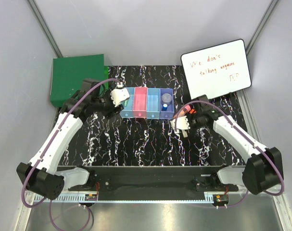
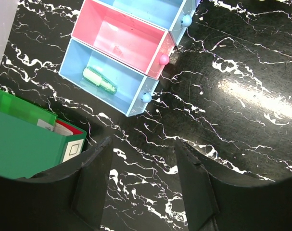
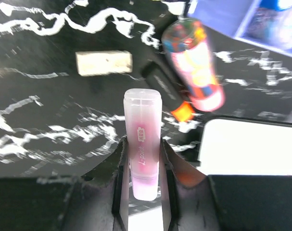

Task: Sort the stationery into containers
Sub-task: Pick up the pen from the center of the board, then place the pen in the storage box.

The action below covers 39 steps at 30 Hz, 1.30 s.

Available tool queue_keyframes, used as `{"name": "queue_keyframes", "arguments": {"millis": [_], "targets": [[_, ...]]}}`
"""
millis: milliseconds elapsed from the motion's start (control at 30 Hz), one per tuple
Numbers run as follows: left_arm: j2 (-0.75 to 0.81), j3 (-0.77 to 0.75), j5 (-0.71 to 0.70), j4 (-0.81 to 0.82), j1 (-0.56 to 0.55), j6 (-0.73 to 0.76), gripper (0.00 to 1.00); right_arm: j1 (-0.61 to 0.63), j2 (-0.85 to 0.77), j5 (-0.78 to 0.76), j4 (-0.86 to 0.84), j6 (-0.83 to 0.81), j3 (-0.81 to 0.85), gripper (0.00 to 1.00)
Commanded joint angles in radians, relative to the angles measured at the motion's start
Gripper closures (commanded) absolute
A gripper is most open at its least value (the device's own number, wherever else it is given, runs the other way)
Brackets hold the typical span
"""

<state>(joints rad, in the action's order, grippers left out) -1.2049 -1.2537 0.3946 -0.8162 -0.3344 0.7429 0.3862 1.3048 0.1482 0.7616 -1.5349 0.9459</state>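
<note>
The row of four joined bins (image 1: 146, 103) stands mid-table: light blue, pink, light blue, purple. A green stick (image 2: 100, 80) lies in the left light blue bin (image 2: 83, 60). A grey-purple disc (image 1: 167, 98) and a small blue piece (image 1: 164, 106) sit in the purple bin. My left gripper (image 2: 143, 185) is open and empty, over bare table just left of the bins (image 1: 118, 97). My right gripper (image 3: 143, 178) is shut on a translucent pink marker (image 3: 142, 139), right of the purple bin (image 1: 181, 122). On the table beyond it lie a pink patterned tube with a dark end (image 3: 196, 67) and a dark marker with an orange end (image 3: 167, 91).
A large flat green box (image 1: 76, 77) lies at the back left, close to my left gripper (image 2: 25, 144). The white writing board (image 1: 215, 67) leans at the back right, and its edge shows under my right gripper (image 3: 251, 144). A small white block (image 3: 104, 62) lies on the table.
</note>
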Motion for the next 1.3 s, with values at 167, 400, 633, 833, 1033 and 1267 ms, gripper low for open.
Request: {"name": "queue_keyframes", "arguments": {"millis": [167,400,633,833,1033,1267], "targets": [[0.061,0.023,-0.019,0.022,0.005,-0.031,0.41,0.029,0.13,0.017,0.05,0.266,0.324,1.0],[0.091,0.048,-0.034,0.022,0.005,-0.033,0.41,0.037,0.333,0.206,0.13,0.786,0.688,1.0],[0.122,0.068,-0.051,0.04,0.005,-0.028,0.41,0.045,0.545,0.346,0.116,1.076,0.933,1.0],[0.154,0.088,-0.06,0.057,0.005,-0.017,0.41,0.057,0.729,0.422,0.077,1.229,1.111,1.0],[0.176,0.091,-0.066,0.065,0.005,-0.002,0.41,0.059,0.893,0.465,0.065,1.351,1.231,1.0],[0.191,0.103,-0.062,0.078,0.009,0.01,0.41,0.059,0.993,0.47,0.027,1.371,1.257,1.0]]}}
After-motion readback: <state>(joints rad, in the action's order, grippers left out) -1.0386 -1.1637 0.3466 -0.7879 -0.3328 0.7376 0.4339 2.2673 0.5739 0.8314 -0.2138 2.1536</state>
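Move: The right hand already holds the pen; the right-hand blue drawer lies about 20 cm to its left, 8 cm ahead and 9 cm below. The purple drawer is 14 cm left, the pink one 26 cm left, both 8 cm ahead; the bottle lies 6 cm left, 3 cm ahead on the table, 10 cm below. From the left hand, that blue drawer is some 19 cm right, 6 cm ahead, 20 cm below. The twisting right hand arcs the pen up, then down, some 20 cm left, 16 forward, over the drawers. ##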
